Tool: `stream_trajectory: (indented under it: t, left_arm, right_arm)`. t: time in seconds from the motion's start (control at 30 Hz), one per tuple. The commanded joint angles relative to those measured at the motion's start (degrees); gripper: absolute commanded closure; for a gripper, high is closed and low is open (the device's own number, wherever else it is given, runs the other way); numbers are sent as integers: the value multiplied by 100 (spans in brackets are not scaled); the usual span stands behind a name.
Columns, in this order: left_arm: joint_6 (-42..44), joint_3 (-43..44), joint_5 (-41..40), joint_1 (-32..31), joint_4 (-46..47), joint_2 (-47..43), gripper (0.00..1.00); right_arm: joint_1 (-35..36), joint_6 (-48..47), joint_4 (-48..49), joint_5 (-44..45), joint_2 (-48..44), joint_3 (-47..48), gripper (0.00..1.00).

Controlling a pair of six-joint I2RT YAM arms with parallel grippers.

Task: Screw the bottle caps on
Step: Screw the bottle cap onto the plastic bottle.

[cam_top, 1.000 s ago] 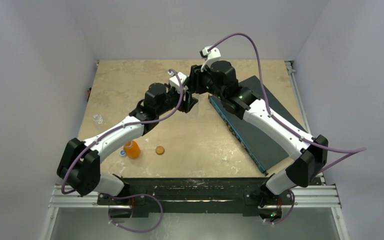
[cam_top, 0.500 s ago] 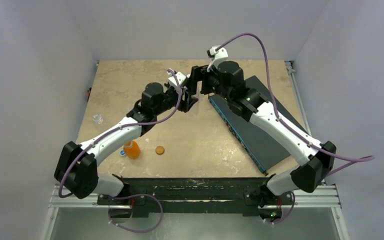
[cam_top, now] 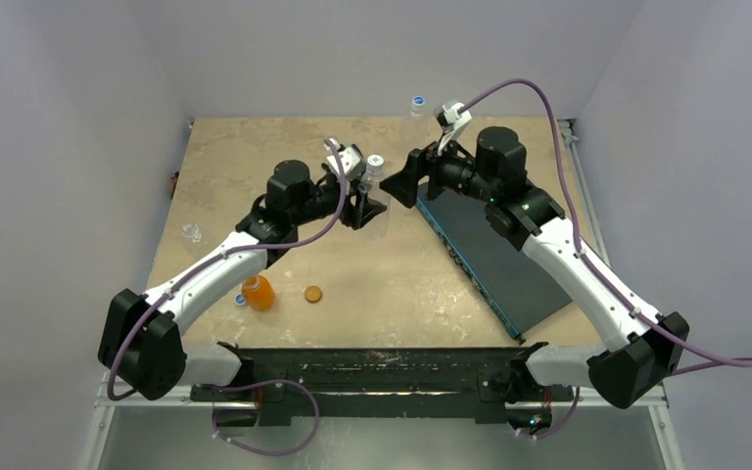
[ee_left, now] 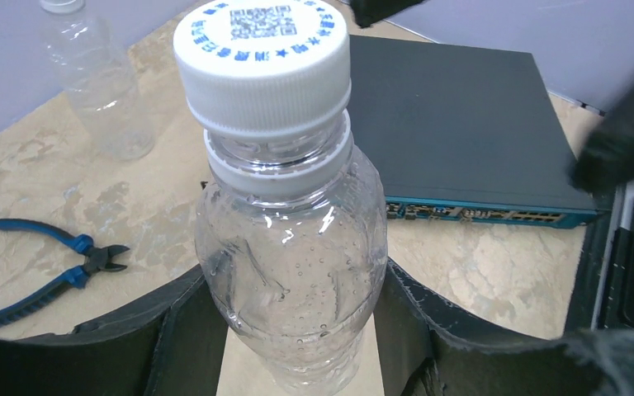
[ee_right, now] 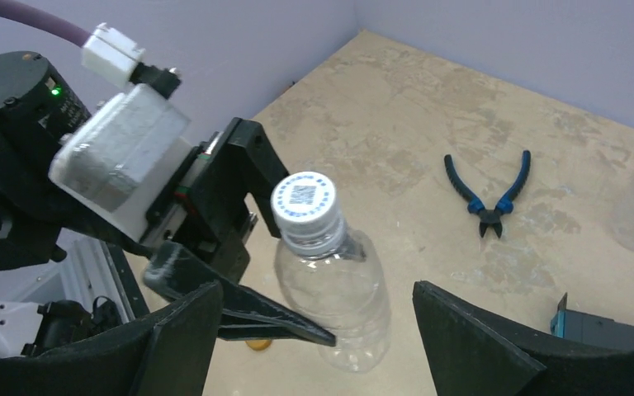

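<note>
A clear bottle is held upright in the air over mid-table with a white, blue-printed cap sitting on its neck. My left gripper is shut on the bottle's body, one finger on each side. From above, the bottle sits just right of the left gripper. My right gripper is open and apart from it, to the right. In the right wrist view its jaws stand wide, short of the bottle and cap. An orange bottle, an orange-brown cap and a blue cap lie near the front left.
A dark flat box with a blue front lies under the right arm. Blue-handled pliers lie on the table beyond the held bottle. A second clear bottle with a blue cap stands at the back edge. A small clear item sits at the left.
The right gripper opened, let go of the cap and drew back to the right. The capped bottle now shows from above. The left gripper kept its grip.
</note>
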Motion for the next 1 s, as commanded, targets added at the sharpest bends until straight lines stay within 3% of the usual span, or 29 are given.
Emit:
stream_trajectory:
  t: [0.0, 0.2, 0.4, 0.97]
  left_arm:
    - [182, -30, 822, 92, -122, -389, 100]
    - [432, -46, 1552, 197, -518, -590, 100]
    - [361, -36, 2304, 266, -676, -700, 100]
    - [253, -28, 2613, 296, -663, -640, 100]
  right_arm:
    - [-399, -138, 520, -1483, -118, -89, 12]
    - [-536, -5, 1133, -2669, -9, -123, 14]
    - [-588, 334, 1777, -3449, 300, -64, 23]
    - [-586, 574, 2100, -3511, 479, -122, 37]
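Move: The white cap, on the bottle clasped in the left hand, is about 4 cm ahead of the right hand and 5 cm to its left, at roughly its height; from the left hand it is straight above, some 9 cm up. Around 28 cm ahead of the right hand and 6 cm to its right stands the blue-capped bottle, 25 cm lower. The pliers lie about 25 cm ahead and 11 cm left, the black box 3 cm back and 23 cm right, both on the table some 34 cm below. Drawing back about 7.5 cm and turning some 20 degrees clockwise, the left hand keeps its hold on the upright bottle and carries it towards the robot. The right hand, wide open, backs off and rises a little, swings counter-clockwise nearly 30 degrees, then eases left so its partly closing fingers come round either side of the cap. ##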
